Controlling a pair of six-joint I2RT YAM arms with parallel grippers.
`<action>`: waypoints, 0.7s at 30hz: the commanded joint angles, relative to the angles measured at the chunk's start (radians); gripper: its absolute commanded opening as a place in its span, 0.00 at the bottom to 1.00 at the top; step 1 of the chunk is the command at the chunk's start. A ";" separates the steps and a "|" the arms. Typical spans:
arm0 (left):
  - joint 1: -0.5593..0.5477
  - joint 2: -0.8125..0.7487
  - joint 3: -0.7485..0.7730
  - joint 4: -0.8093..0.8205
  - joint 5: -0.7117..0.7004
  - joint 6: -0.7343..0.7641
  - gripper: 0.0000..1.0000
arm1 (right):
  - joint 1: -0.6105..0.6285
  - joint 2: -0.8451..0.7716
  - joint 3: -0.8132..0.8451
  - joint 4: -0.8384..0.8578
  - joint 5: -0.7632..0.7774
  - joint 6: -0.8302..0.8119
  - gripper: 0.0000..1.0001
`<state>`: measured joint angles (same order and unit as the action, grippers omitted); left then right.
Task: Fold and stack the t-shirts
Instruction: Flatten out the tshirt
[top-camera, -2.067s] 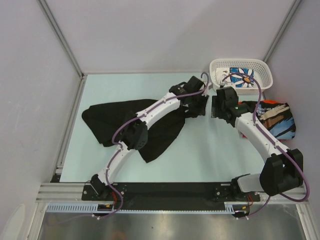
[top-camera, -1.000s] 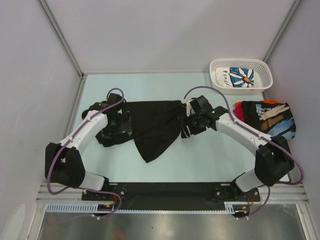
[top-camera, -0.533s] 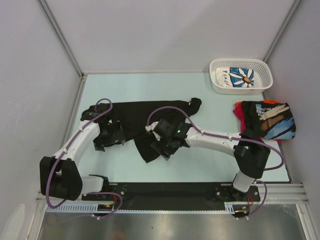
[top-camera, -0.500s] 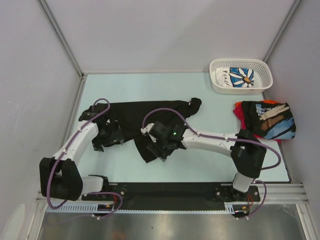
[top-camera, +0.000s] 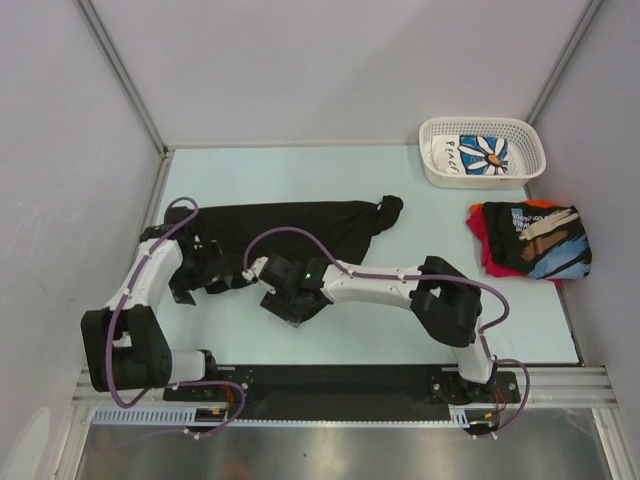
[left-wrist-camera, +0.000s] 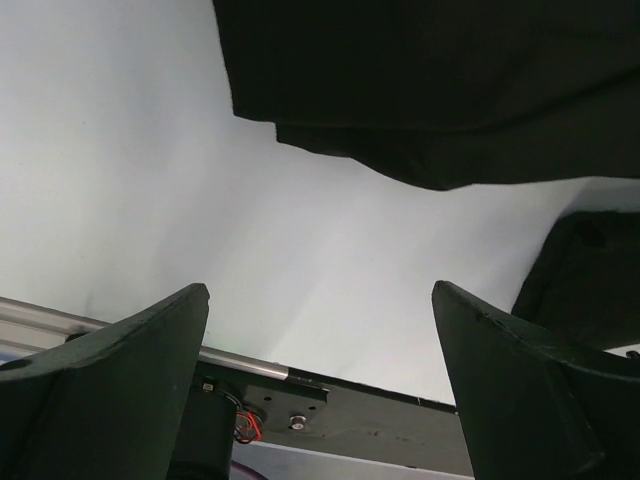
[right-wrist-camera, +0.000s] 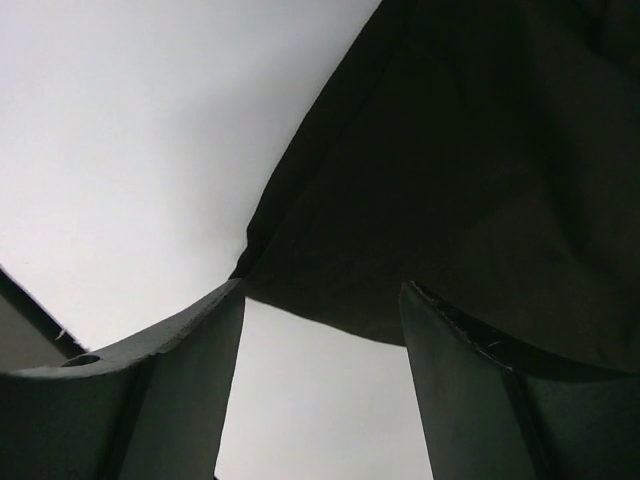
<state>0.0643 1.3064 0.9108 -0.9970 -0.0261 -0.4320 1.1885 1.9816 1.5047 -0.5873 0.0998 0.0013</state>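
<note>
A black t-shirt lies spread across the left half of the table, one bunched end at the back right. My left gripper hovers at its near left edge, open wide, and in the left wrist view only bare table lies between the fingers, with the cloth edge ahead. My right gripper is low over the shirt's near corner, open; in the right wrist view the hem sits just past the fingertips. Folded t-shirts, a printed black one on a red one, are stacked at the right.
A white lattice basket at the back right holds a white daisy-print shirt. Metal frame rails run along the table's left side and near edge. White walls enclose the back and both sides.
The right arm has swept left and nearer, from the shirt's right end to its near corner. The left gripper has drawn back left and nearer. The shirt now lies flatter.
</note>
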 joint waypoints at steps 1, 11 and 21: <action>0.048 0.024 0.059 0.023 -0.001 0.030 1.00 | 0.000 0.048 0.054 -0.022 -0.012 -0.027 0.69; 0.166 0.089 0.123 0.044 0.012 0.087 1.00 | 0.022 0.160 0.120 -0.061 -0.043 -0.006 0.67; 0.169 0.107 0.080 0.073 0.066 0.082 1.00 | -0.081 0.186 0.178 -0.160 0.112 0.049 0.00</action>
<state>0.2237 1.4384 0.9997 -0.9596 0.0105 -0.3573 1.1870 2.1750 1.6817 -0.6971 0.0948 0.0257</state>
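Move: Almost right under the right hand, about 4 cm down, 1 cm back and 1 cm left, is the t-shirt's near corner; its bunched right end lies some 28 cm ahead and 22 cm right. From the left hand, the shirt's left corner is about 4 cm ahead, 5 cm left and 6 cm below, while the near corner under the other hand is roughly 3 cm back and 20 cm right. Sinking about 4 cm nearly straight down to the table, the right hand stops on the shirt's near corner, eases a centimetre or so left and shuts its part-open fingers, pinching the cloth at the tip. The left hand, still wide open, travels about 4 cm left and nearly 3 cm forward towards the left corner, staying above the table. ##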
